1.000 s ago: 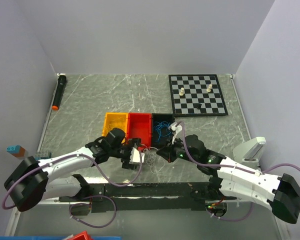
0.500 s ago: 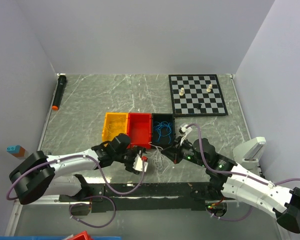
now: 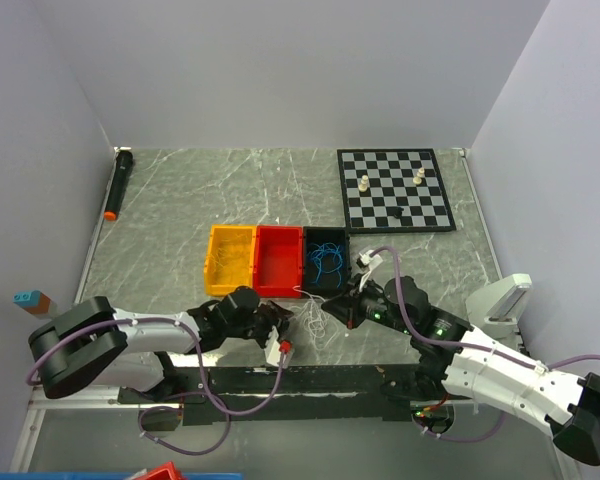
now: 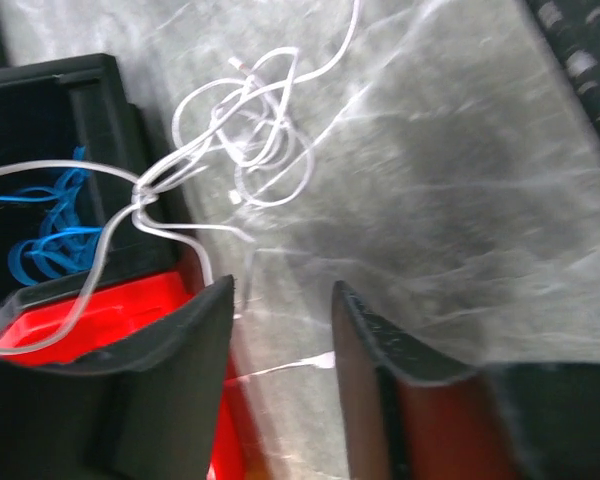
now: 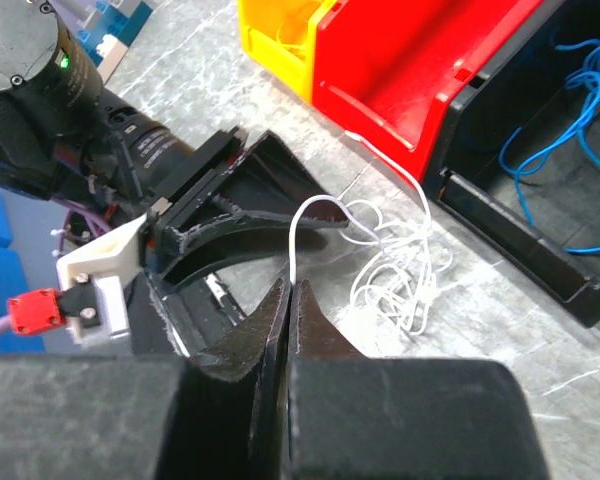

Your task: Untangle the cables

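A clump of white cable [image 3: 315, 318] lies on the table in front of the bins, also in the left wrist view [image 4: 255, 140] and the right wrist view [image 5: 400, 270]. One strand runs over the red bin's edge. Blue cables [image 3: 327, 262] lie coiled in the black bin [image 3: 325, 235]. My right gripper [image 5: 290, 285] is shut on a white strand that rises from its tips; from above it [image 3: 334, 306] sits right of the clump. My left gripper [image 4: 280, 300] stands left of the clump [image 3: 276, 323], jaws apart, with a thin white strand crossing the gap untouched.
A yellow bin [image 3: 230, 258] and a red bin [image 3: 278, 258] stand left of the black one. A chessboard [image 3: 395, 190] with a few pieces lies at the back right. A black marker with an orange tip [image 3: 117, 185] lies at the far left edge.
My left gripper has dropped toward the table's near edge and its jaws have narrowed. My right arm moved a little to the right, then held still, shut on the white strand.
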### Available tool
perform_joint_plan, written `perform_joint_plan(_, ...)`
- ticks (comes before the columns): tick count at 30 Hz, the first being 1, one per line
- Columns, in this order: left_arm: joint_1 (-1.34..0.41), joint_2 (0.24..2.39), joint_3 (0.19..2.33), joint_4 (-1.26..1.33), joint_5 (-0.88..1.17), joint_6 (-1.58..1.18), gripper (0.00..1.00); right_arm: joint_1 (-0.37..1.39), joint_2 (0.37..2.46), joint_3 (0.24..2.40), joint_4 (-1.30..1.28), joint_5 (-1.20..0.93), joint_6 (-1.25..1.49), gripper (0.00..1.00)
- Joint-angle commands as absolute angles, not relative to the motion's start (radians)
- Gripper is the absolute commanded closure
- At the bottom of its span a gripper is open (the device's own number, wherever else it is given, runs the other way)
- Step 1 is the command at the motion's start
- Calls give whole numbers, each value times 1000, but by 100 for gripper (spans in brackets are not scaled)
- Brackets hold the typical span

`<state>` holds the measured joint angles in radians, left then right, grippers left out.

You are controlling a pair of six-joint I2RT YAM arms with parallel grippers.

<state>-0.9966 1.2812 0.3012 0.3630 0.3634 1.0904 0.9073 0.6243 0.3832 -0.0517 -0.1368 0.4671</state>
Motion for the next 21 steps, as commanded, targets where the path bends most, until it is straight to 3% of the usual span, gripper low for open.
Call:
perform_joint_plan(1, -1003, 1310, 275, 573, 293, 1202, 58, 911, 630, 371, 24, -181, 489, 100)
perform_joint_plan(9, -1008, 1351, 273, 647, 296, 1256, 55, 913, 646, 368, 58, -218, 500, 100)
perform_joint_plan(21, -1022, 1362, 302, 569, 279, 1253, 74, 899, 618, 376, 41, -207, 492, 100)
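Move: The bent loop of white cable that the left hand is about to close on sits just off its fingertips, about 2 cm ahead, 2 cm to the right and 1 cm higher. The white tangle on the table lies some 6 cm right, 2 cm back and 4 cm below. The red bin's middle is about 11 cm ahead and 3 cm left, the black bin's 11 cm ahead and 8 cm right, both roughly 3 cm below. From the right hand the loop is about 3 cm ahead, 6 cm left and 10 cm below. The loose white loop beside the red bin's near edge is taken in between the left fingertips: the left hand goes forward about 2 cm, with a small drift right and up, rolling some 15 degrees so its forward side rises, while its half-open fingers narrow to nearly shut around the cable. The right hand keeps its pinch on the cable, easing about 1 cm left and back. ##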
